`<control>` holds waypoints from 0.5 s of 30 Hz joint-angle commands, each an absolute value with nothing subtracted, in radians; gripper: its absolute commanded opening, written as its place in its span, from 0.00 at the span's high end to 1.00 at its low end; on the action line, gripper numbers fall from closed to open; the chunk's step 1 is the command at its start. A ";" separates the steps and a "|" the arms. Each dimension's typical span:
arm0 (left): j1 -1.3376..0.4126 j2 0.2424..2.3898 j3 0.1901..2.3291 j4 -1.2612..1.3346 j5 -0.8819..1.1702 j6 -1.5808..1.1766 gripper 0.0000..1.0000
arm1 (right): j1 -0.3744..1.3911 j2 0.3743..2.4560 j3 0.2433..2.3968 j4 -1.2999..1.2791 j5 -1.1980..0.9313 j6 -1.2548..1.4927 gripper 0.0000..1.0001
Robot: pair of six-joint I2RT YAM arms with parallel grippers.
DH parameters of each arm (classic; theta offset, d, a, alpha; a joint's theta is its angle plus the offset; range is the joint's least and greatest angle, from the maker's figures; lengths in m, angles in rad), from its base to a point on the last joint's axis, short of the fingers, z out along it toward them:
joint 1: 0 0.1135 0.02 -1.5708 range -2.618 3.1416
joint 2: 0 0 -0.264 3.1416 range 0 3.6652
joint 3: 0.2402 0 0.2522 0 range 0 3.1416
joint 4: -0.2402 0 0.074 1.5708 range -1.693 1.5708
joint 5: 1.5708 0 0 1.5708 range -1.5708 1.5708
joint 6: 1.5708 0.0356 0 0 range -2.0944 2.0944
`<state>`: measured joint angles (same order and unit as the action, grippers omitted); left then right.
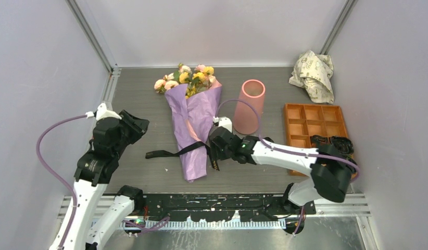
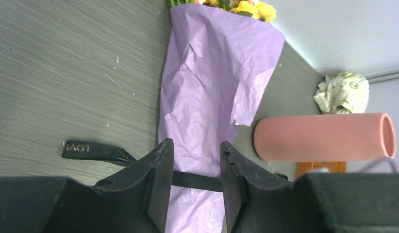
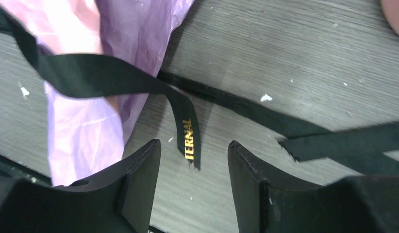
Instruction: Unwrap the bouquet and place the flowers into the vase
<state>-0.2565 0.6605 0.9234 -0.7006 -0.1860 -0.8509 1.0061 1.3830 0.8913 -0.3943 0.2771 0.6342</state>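
The bouquet (image 1: pixel 193 122) lies on the table in its lilac paper cone (image 2: pixel 212 82), heads toward the back. Its flowers (image 1: pixel 191 78) show pink, yellow and cream at the wide end. A black ribbon (image 1: pixel 170 152) crosses the lower cone, one tail trailing left (image 2: pixel 91 149). The salmon-pink vase (image 1: pixel 249 107) stands just right of the bouquet (image 2: pixel 324 137). My left gripper (image 1: pixel 135 127) hangs open left of the cone, nothing between its fingers (image 2: pixel 196 145). My right gripper (image 1: pixel 214 152) is open at the cone's right edge, and a gold-lettered ribbon end (image 3: pixel 189 141) lies loose at its fingertips (image 3: pixel 194 148).
An orange compartment tray (image 1: pixel 316 125) sits at the right with a black object (image 1: pixel 334 143) on its near corner. Crumpled printed white paper (image 1: pixel 313 75) lies in the back right corner. Pale walls close in the table on three sides.
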 commanded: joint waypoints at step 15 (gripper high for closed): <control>-0.252 0.562 1.024 -0.843 -0.227 -0.805 0.58 | 1.002 1.690 1.069 -0.174 0.256 0.508 0.91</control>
<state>-0.2565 0.5785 0.9855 -0.8307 -0.2123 -0.8253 1.0039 1.7119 1.0142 -0.2264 0.2481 0.5236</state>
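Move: The black ribbon, where it crosses the lower right edge of the purple wrapping, lies about 3 cm ahead of the right hand, 5 cm to its left and 6 cm below. The wrapping's middle is some 9 cm ahead and 7 cm left of this hand, low on the table; the vase stands about 12 cm ahead and 11 cm right. From the left hand that ribbon crossing is roughly 17 cm to the right, 1 cm back and 23 cm lower. The open right fingers close on the black ribbon at the wrapping's lower right edge, narrowing to a small gap around the strand. To get there the hand first sinks about 5 cm, then slides left by about as much and 3 cm forward, with little turn of the wrist. The empty left hand backs off some 3 cm towards its base, rising slightly, its fingers staying part open. ##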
